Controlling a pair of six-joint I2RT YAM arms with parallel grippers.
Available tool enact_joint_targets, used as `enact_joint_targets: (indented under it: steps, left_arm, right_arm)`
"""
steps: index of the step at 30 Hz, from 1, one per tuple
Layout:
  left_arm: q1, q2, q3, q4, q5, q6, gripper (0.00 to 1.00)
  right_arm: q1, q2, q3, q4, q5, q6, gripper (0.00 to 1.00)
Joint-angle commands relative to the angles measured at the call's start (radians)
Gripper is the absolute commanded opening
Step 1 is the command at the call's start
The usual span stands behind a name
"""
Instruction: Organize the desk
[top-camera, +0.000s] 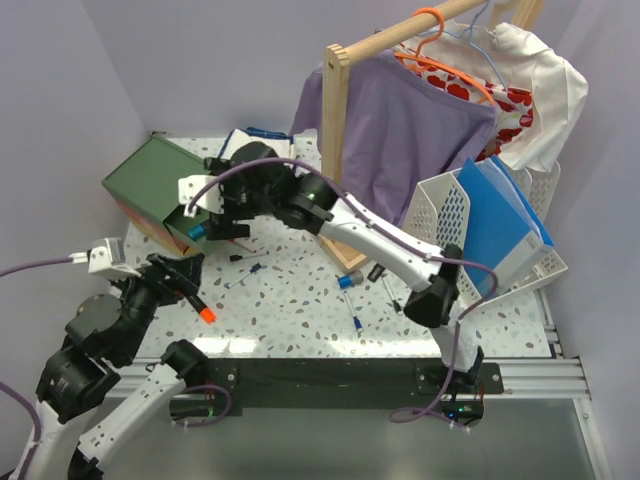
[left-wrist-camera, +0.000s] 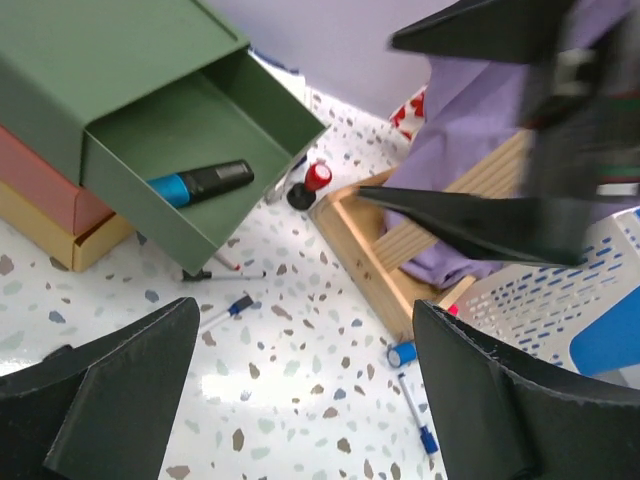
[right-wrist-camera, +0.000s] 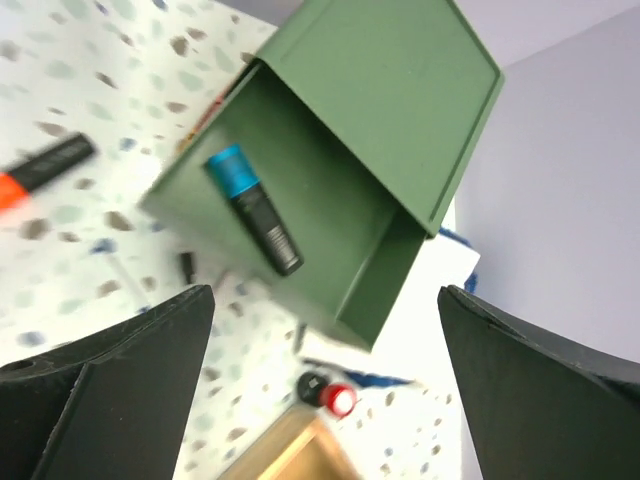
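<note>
The desk (top-camera: 300, 300) is a white speckled top strewn with pens. A green drawer box (top-camera: 150, 180) stands at its back left with the drawer (right-wrist-camera: 330, 250) pulled out. A blue-and-black marker (right-wrist-camera: 253, 210) lies loose inside that drawer (left-wrist-camera: 200, 130). My right gripper (top-camera: 218, 225) hovers open just above the drawer, with nothing between its fingers (right-wrist-camera: 322, 300). My left gripper (top-camera: 185, 272) is open and empty over bare desk (left-wrist-camera: 305, 305), in front of the box. An orange-tipped black marker (top-camera: 200, 305) lies on the desk just beside it.
A red-capped marker (left-wrist-camera: 312, 180) lies by the wooden rack base (top-camera: 345, 255), which carries a purple shirt (top-camera: 400, 130). A blue cap (top-camera: 347, 281) and thin pens (top-camera: 356, 324) lie mid-desk. A white basket (top-camera: 450, 215) with a blue folder (top-camera: 500, 225) stands at the right.
</note>
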Motion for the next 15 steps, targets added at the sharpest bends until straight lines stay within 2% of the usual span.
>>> enact_joint_targets:
  steps: [1, 5, 11, 15]
  left_arm:
    - [-0.002, 0.075, -0.015, -0.018, 0.090, -0.029, 0.94]
    - [-0.003, 0.092, -0.048, 0.006, 0.165, -0.037, 0.95]
    - [-0.002, 0.163, -0.080, -0.010, 0.295, -0.090, 0.94]
    - [-0.003, 0.230, -0.121, -0.061, 0.353, -0.144, 0.91]
  right_arm:
    - [-0.022, -0.259, -0.165, -0.103, -0.148, 0.202, 0.99]
    - [-0.089, -0.401, -0.355, -0.158, -0.309, 0.248, 0.99]
    - [-0.198, -0.571, -0.678, -0.198, -0.518, 0.156, 0.99]
    - [-0.229, -0.679, -0.921, -0.192, -0.539, 0.092, 0.99]
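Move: The blue-capped glue stick by the clothes rack's foot lies about 27 cm right of the right hand, 3 cm back and 29 cm below; on the desk too, the pink-ended marker stands some 8 cm right of it and 4 cm farther out, a blue pen 8 cm nearer. From the left hand, the blue-tipped pen is 13 cm ahead, 3 cm right, 28 cm down; the orange-tipped marker 6 cm ahead, 7 cm left. The teal marker, already let go in the open green drawer, is left behind as the right hand, still wide open, sweeps some 17 cm right and 9 cm back towards the glue stick and markers, first rising, then sinking, its wrist rolling nearly 30 degrees. The left hand, open too, goes about 6 cm right and as far down, tipping down and turning clockwise towards the blue-tipped pen. ##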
